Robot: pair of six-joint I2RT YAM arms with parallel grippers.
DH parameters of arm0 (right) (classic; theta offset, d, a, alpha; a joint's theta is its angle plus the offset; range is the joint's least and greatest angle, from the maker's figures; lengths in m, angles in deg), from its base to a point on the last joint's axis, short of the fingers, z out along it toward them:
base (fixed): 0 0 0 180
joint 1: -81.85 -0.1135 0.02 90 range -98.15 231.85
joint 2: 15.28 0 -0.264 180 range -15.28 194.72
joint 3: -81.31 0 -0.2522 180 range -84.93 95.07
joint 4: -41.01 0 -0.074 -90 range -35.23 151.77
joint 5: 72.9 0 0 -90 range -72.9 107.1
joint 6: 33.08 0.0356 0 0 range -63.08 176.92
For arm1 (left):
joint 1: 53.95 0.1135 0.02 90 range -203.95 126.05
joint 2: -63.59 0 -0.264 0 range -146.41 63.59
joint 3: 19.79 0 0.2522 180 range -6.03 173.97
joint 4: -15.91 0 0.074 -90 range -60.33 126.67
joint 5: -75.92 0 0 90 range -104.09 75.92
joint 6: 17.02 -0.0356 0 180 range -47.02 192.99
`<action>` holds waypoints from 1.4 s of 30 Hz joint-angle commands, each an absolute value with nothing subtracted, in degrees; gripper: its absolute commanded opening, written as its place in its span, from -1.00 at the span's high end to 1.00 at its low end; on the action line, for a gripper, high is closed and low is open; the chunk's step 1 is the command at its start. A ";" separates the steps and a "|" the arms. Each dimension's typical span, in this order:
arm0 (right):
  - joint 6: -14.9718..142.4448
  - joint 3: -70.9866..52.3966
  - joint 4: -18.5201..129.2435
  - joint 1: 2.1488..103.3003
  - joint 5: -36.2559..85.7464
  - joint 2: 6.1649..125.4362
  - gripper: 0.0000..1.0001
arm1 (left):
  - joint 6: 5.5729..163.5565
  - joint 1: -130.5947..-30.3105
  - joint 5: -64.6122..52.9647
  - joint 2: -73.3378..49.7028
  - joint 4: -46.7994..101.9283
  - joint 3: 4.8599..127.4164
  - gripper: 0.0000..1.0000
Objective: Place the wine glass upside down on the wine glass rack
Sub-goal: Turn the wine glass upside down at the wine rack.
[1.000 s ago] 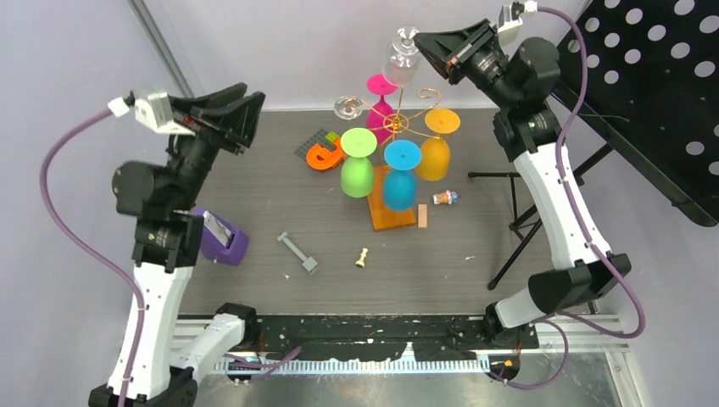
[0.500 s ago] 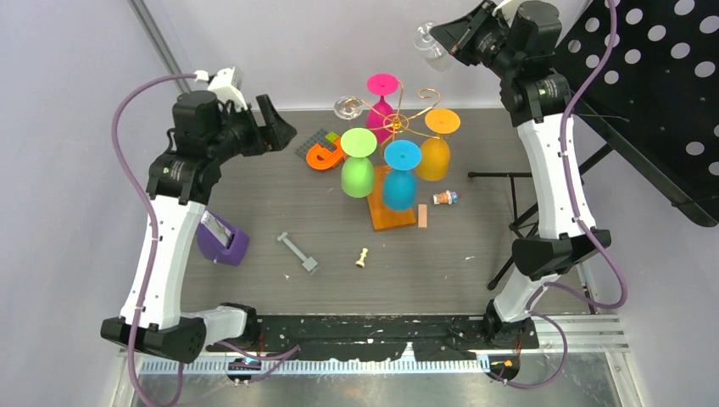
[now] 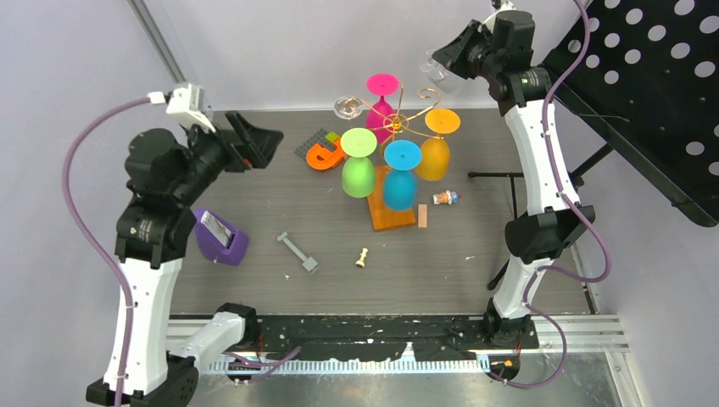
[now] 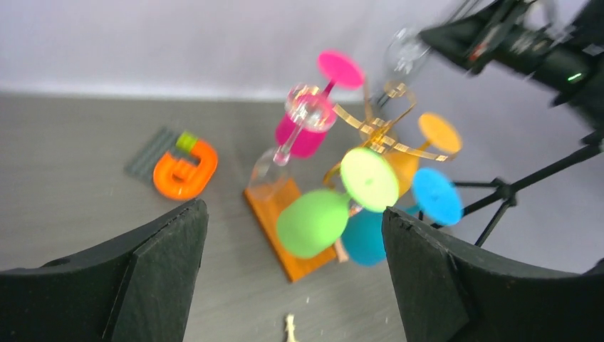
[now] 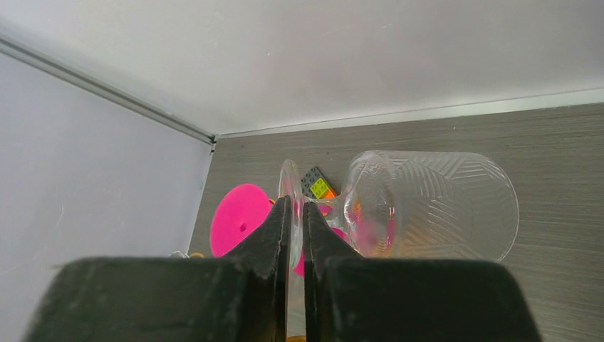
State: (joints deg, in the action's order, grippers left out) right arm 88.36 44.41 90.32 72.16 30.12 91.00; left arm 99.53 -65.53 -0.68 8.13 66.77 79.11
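Note:
The clear wine glass (image 3: 436, 69) hangs in the air behind and to the right of the rack top, lying on its side. My right gripper (image 3: 455, 56) is shut on its flat foot. The right wrist view shows the thin foot (image 5: 290, 203) pinched between the fingers, with the ribbed bowl (image 5: 441, 206) sticking out to the right. The gold wire wine glass rack (image 3: 395, 124) stands on its orange wooden base (image 3: 388, 216). Pink, green, blue, orange and one clear glass hang from it upside down. My left gripper (image 3: 259, 141) is open and empty, left of the rack (image 4: 370, 132).
An orange U-shaped piece (image 3: 324, 155) and a grey studded plate (image 3: 312, 142) lie left of the rack. A purple object (image 3: 222, 239), a grey bar (image 3: 298, 253), a small pawn (image 3: 362, 257) and a tiny bottle (image 3: 446, 197) lie nearer. A black perforated stand (image 3: 661, 93) is at the right.
My left gripper has opened wide, and its arm swung toward the rack. The right arm carried the clear glass rightward from above the rack and tipped it over.

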 commanded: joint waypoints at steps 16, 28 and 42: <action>89.02 45.59 86.38 73.15 42.99 93.53 0.89 | 91.46 -77.91 3.34 -12.53 65.04 106.84 -0.62; 90.04 42.63 85.24 73.73 48.44 92.97 0.89 | 88.33 -84.83 2.80 -24.74 69.50 119.43 -0.49; 91.51 38.27 83.72 74.11 51.18 90.41 0.89 | 84.00 -90.24 -4.24 -34.97 72.90 123.48 -0.24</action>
State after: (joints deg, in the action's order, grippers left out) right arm 90.31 38.68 88.17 73.71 49.35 95.02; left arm 86.31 -89.59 -1.27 -34.67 72.82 122.85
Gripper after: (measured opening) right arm 0.101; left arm 0.630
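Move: The empty hook of the wine rack, where the held clear glass is being taken, lies about 8 cm below the right hand, 2 cm left and 1 cm back. At nearly that same level are the pink glass's foot, some 10 cm left and level with the hand, the orange glass's foot, 7 cm back and 1 cm right, and the rack's centre, 7 cm back and 7 cm left. From the left hand, the rack's centre is roughly 24 cm right, 10 cm ahead and 8 cm below; the green glass's foot is 17 cm right and 5 cm ahead. Downward about 6 cm and some 4 cm left, the right hand lowers the already upturned glass towards the empty hook, keeping its pinch on the foot, tipping its fingers down slightly and turning about 15 degrees counter-clockwise. The left hand first rises, then sweeps about 20 cm right and 8 cm forward to the rack's centre, sinking at the end, turning clockwise and partly closing its still open fingers. ##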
